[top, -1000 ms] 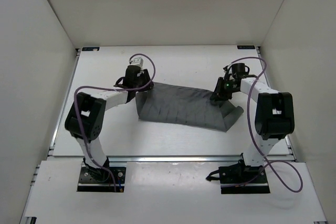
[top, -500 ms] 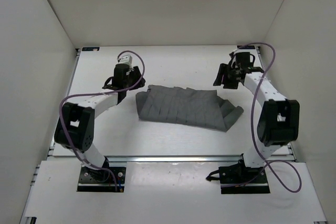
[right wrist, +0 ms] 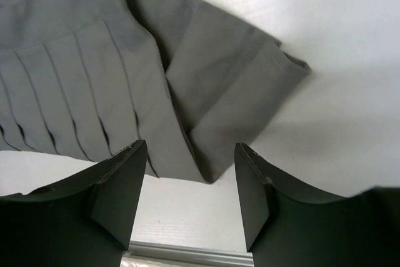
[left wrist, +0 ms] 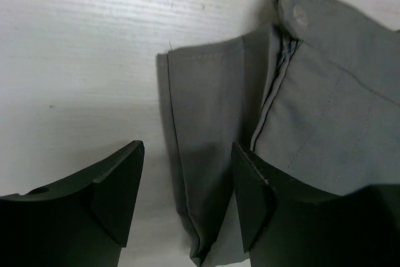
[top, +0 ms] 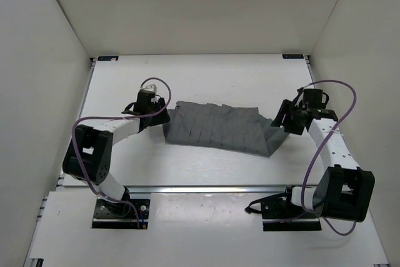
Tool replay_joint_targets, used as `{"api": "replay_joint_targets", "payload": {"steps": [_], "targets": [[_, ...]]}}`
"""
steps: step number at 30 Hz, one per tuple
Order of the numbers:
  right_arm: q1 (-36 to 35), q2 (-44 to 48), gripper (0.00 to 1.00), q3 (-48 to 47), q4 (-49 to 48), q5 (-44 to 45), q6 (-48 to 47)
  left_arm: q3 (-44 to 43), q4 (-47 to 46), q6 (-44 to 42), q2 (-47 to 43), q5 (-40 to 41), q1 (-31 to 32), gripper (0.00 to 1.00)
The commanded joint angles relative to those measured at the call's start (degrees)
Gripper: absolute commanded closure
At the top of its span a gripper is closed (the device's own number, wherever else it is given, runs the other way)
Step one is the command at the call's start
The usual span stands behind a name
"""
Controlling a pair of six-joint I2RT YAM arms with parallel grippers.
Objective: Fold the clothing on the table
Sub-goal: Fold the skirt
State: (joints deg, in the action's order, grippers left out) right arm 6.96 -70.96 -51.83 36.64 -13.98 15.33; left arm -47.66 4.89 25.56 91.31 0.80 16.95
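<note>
The grey clothing [top: 217, 128] lies folded in a wide, pleated band across the middle of the white table [top: 219, 79]. My left gripper [top: 156, 115] sits at its left end, open. In the left wrist view the clothing's [left wrist: 325, 85] folded edge and a small button lie ahead, and the edge runs down between the left gripper's [left wrist: 187, 201] spread fingers. My right gripper [top: 282, 117] is at the right end, open. In the right wrist view the clothing's [right wrist: 125, 60] layered corner lies just beyond the right gripper's [right wrist: 187, 195] fingertips, over bare table.
White walls enclose the table on three sides. A metal rail [top: 206, 187] runs along the near edge and shows at the bottom of the right wrist view as a rail [right wrist: 187, 256]. Purple cables loop over both arms.
Both grippers have opened and let go of the clothing's far corners. They pulled back, then the left one came down at the clothing's left end, while the right one is raised at the right end. The clothing has settled flat.
</note>
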Motion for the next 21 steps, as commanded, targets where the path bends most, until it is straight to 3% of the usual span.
{"api": "replay_joint_targets", "payload": {"steps": [1, 4, 7, 13, 21], "targets": [[0.34, 1.0, 0.45, 1.64, 2.03, -0.88, -0.92, 0.64, -0.4, 0.37, 0.71, -1.85, 0.89, 0.32], [0.42, 0.82, 0.43, 3.23, 1.68, -2.01, -0.83, -1.46, 2.05, -0.16, 3.52, -2.02, 1.51, 0.37], [0.69, 0.73, 0.44, 3.23, 2.03, -2.1, -0.74, -1.83, 1.97, 0.1, 5.81, -2.73, 1.51, 0.5], [2.0, 1.0, 0.43, 4.37, 1.59, -2.46, -1.53, -0.77, -0.58, 2.38, 6.69, -1.94, 1.59, 1.0], [3.06, -2.95, 0.48, 4.46, 2.73, -0.7, -2.76, 4.67, 0.47, 3.97, 0.9, -1.76, -0.16, 1.0]]}}
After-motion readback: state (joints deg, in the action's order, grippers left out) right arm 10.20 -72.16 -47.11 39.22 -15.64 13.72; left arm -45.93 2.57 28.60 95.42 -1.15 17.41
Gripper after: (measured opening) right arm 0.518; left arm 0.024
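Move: The skirt's left edge lies right under my open left fingers, some 3 cm below, 1 cm back and 1 cm right. The skirt's far left corner is about 4 cm ahead and 1 cm right of that hand, the waistband corner 8 cm ahead and 6 cm right. From my right hand, the near right corner of the skirt is roughly 5 cm back, 1 cm right and 11 cm down; its outer right corner is 3 cm ahead and 8 cm right. I sink my left hand about 3 cm onto the skirt's left edge, easing slightly back and right, then close the fingers fully and pinch the cloth there. Meanwhile my right hand goes down and back, roughly 3 cm each, towards the near right corner, tipping a little steeper with its fingers still open and clear of the cloth. ##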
